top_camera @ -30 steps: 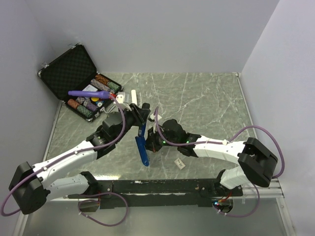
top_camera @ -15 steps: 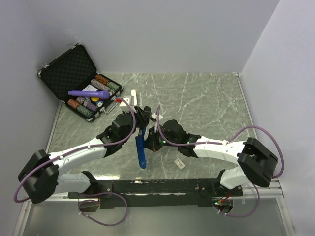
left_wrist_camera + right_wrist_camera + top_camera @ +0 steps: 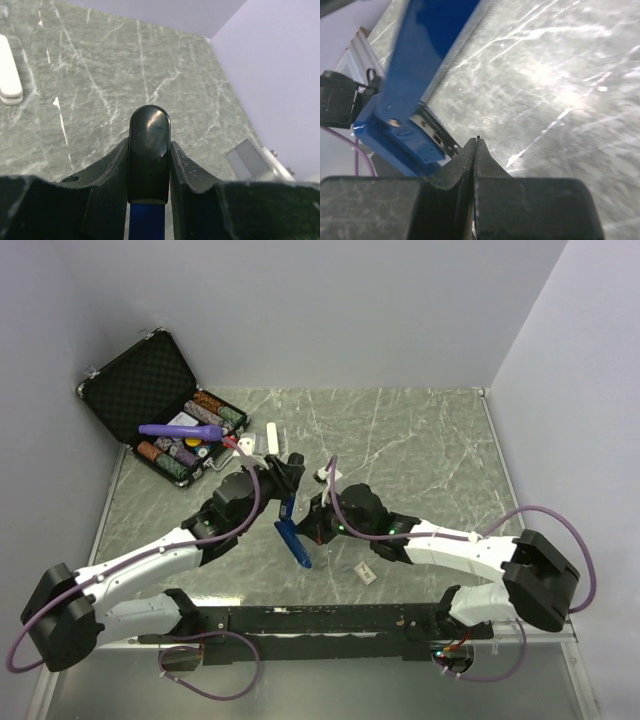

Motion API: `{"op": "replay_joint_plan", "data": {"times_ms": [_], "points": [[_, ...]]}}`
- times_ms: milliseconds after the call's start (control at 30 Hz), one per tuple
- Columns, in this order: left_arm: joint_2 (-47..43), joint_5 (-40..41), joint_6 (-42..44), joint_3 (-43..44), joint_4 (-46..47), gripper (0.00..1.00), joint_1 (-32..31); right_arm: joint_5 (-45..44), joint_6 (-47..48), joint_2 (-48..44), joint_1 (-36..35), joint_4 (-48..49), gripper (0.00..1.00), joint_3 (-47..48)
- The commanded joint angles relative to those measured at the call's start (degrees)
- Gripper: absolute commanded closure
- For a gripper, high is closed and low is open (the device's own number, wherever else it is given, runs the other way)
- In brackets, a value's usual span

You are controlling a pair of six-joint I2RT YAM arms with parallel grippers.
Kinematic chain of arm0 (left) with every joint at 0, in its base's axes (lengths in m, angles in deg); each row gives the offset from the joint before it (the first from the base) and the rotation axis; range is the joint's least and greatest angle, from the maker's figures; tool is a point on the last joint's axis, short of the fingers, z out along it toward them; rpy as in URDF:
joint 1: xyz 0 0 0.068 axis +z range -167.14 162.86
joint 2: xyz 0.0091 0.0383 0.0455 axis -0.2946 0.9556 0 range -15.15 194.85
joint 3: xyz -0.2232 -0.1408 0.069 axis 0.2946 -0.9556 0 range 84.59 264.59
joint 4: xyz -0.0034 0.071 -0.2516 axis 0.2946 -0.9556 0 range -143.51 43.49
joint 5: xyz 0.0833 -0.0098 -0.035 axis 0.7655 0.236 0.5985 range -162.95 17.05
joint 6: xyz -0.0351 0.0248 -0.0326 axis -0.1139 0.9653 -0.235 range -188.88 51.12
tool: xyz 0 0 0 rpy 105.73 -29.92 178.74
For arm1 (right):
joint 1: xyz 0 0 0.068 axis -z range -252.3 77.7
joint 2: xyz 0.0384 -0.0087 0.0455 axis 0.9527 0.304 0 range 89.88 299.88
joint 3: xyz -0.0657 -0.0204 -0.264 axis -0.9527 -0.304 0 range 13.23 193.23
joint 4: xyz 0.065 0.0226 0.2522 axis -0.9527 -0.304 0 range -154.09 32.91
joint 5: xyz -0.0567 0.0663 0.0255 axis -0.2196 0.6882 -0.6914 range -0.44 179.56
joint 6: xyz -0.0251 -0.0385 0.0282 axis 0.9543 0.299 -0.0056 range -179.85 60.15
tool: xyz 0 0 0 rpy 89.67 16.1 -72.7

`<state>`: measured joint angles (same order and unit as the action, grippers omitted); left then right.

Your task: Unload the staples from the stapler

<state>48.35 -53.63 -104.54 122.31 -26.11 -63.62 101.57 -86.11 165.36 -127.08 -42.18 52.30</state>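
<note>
The stapler (image 3: 291, 533) is blue with a black end and hangs tilted above the table. My left gripper (image 3: 285, 480) is shut on its black end (image 3: 149, 150), and the blue body (image 3: 147, 222) runs down out of the left wrist view. In the right wrist view the blue body (image 3: 415, 75) shows a silvery row of staples (image 3: 457, 55) along its edge and an open blue end (image 3: 437, 137). My right gripper (image 3: 476, 145) is shut, its tips just right of that open end. It also shows in the top view (image 3: 312, 526), beside the stapler's lower half.
An open black case (image 3: 150, 400) with a purple tube (image 3: 180, 430) and several chips sits at the back left. A white oblong bar (image 3: 272, 436) lies behind the left gripper and also shows in the left wrist view (image 3: 10, 70). A small white piece (image 3: 365, 573) lies near the front.
The stapler's lower end has swung right and up a little. The right gripper has shifted with it. The left gripper has barely moved.
</note>
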Motion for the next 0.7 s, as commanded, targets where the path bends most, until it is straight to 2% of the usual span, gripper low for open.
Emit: {"op": "replay_joint_plan", "data": {"times_ms": [0, 367, 533, 667], "points": [[-5.23, -1.82, -1.52, 3.95, 0.61, 0.99, -0.37, -4.7, 3.4, -5.95, 0.55, -2.78, 1.0, -1.01], [-11.38, -1.3, 0.06, 4.21, -4.93, 0.99, -0.45, -12.01, 9.21, -14.92, 3.37, -14.64, 1.0, 1.62], [-13.76, -0.33, 1.2, 5.0, -6.51, 0.99, -0.37, -12.8, 9.65, -18.96, 3.37, -21.68, 0.67, 2.85], [-14.99, 0.46, 1.91, 5.79, -7.39, 0.99, -0.45, -7.54, 8.25, -21.95, 3.46, -23.18, 0.64, 2.15]]}}
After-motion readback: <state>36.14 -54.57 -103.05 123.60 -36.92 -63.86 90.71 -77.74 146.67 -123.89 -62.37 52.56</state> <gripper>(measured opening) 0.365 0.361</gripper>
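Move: The right hand, shut, is at the opened stapler's blue base: the base's middle is about 3 cm back, 2 cm left and 4 cm below it, with the hinge some 5 cm left and level front to back. A card lies roughly 8 cm back, 15 cm right and 14 cm below. The left hand grips the stapler's black nose; from it the base is about 14 cm back, straight below, 14 cm down, and the white bar 14 cm ahead, 5 cm left, 23 cm down. Rightward and up, the right hand backs away from the stapler's hinge by about 8 cm, going slightly forward first and turning some 10 degrees clockwise; its shut fingertips leave the base and part partway near the end. The left hand keeps its grip on the nose and raises the stapler about 4 cm, drawing it back and left. ##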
